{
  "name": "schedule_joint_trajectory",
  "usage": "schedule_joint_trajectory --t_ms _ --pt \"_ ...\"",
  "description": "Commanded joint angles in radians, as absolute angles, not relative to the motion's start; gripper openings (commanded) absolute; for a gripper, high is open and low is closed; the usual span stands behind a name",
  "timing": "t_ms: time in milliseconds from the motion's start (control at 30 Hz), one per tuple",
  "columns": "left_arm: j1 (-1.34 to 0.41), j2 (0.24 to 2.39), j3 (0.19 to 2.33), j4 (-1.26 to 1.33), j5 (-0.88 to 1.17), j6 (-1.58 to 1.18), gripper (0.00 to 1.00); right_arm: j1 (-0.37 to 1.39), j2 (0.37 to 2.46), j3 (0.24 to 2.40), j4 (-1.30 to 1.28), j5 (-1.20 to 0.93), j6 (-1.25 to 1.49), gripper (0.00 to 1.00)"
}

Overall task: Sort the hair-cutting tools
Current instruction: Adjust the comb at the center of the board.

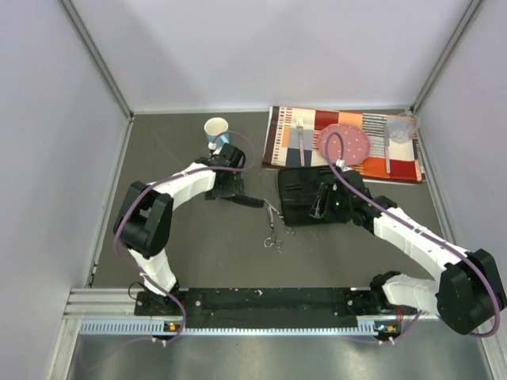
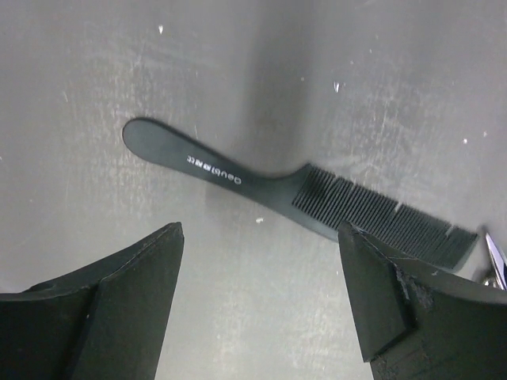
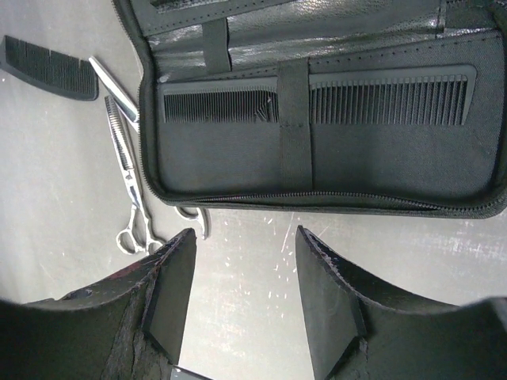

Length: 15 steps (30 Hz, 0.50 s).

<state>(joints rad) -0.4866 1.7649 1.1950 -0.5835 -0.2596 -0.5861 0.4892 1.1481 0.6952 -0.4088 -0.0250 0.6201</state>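
The slim black handled comb (image 2: 261, 186) lies flat on the dark table just past my left gripper (image 2: 260, 229), which is open and holds nothing. From above, this comb (image 1: 247, 201) rests between my left gripper (image 1: 228, 188) and the scissors (image 1: 273, 226). The black zip case (image 3: 317, 158) lies open, and the flat straight black comb (image 3: 317, 99) is tucked under its strap. My right gripper (image 3: 246, 231) hovers open just short of the case's near edge. One pair of silver scissors (image 3: 127, 170) lies left of the case; a second handle (image 3: 194, 220) pokes from under the case's edge.
A paper cup (image 1: 216, 131) stands behind the left arm. At the back right, a striped placemat (image 1: 277, 142) carries a fork (image 1: 300, 136), a pink plate (image 1: 344, 145) and a clear cup (image 1: 398, 129). White walls enclose the table on three sides.
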Motion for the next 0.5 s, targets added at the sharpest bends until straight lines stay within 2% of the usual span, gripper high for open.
schedule_joint_trajectory --t_ms 0,67,300,467 --pt "-0.477 1.796 1.239 -0.528 -0.354 -0.575 0.83 0.503 1.167 0.756 -0.359 -0.028 0.604 0.54" --pt "-0.463 1.802 1.249 -0.508 -0.368 -0.563 0.81 0.505 1.17 0.756 -0.359 -0.028 0.6 0.54" --pt "-0.416 1.858 1.308 -0.522 -0.377 -0.506 0.62 0.503 1.186 0.755 -0.357 -0.028 0.597 0.54" --pt "-0.411 1.925 1.315 -0.54 -0.376 -0.46 0.56 0.503 1.189 0.746 -0.357 -0.026 0.601 0.54"
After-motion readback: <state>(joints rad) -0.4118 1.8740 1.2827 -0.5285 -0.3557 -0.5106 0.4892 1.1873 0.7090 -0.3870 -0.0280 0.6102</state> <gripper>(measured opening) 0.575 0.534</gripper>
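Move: The comb lies flat on the table just under my left hand, its middle about 1 cm ahead, 2 cm to the right and 5 cm below, with its handle reaching out to the left and a little forward. The scissors are some 14 cm to the right of my left hand and 9 cm back, and the case is about 29 cm right and 1 cm ahead. The mug stands roughly 20 cm ahead and 4 cm left. From my right hand the comb is about 25 cm left, 6 cm ahead and 7 cm down. I slide my left hand forward and to the left, about 5 cm out and 3 cm across, off the comb's middle and over to its handle. I stay at nearly the same height with the fingers still slanting down, and draw them together from wide open to a bit over half open, with nothing between them yet. ##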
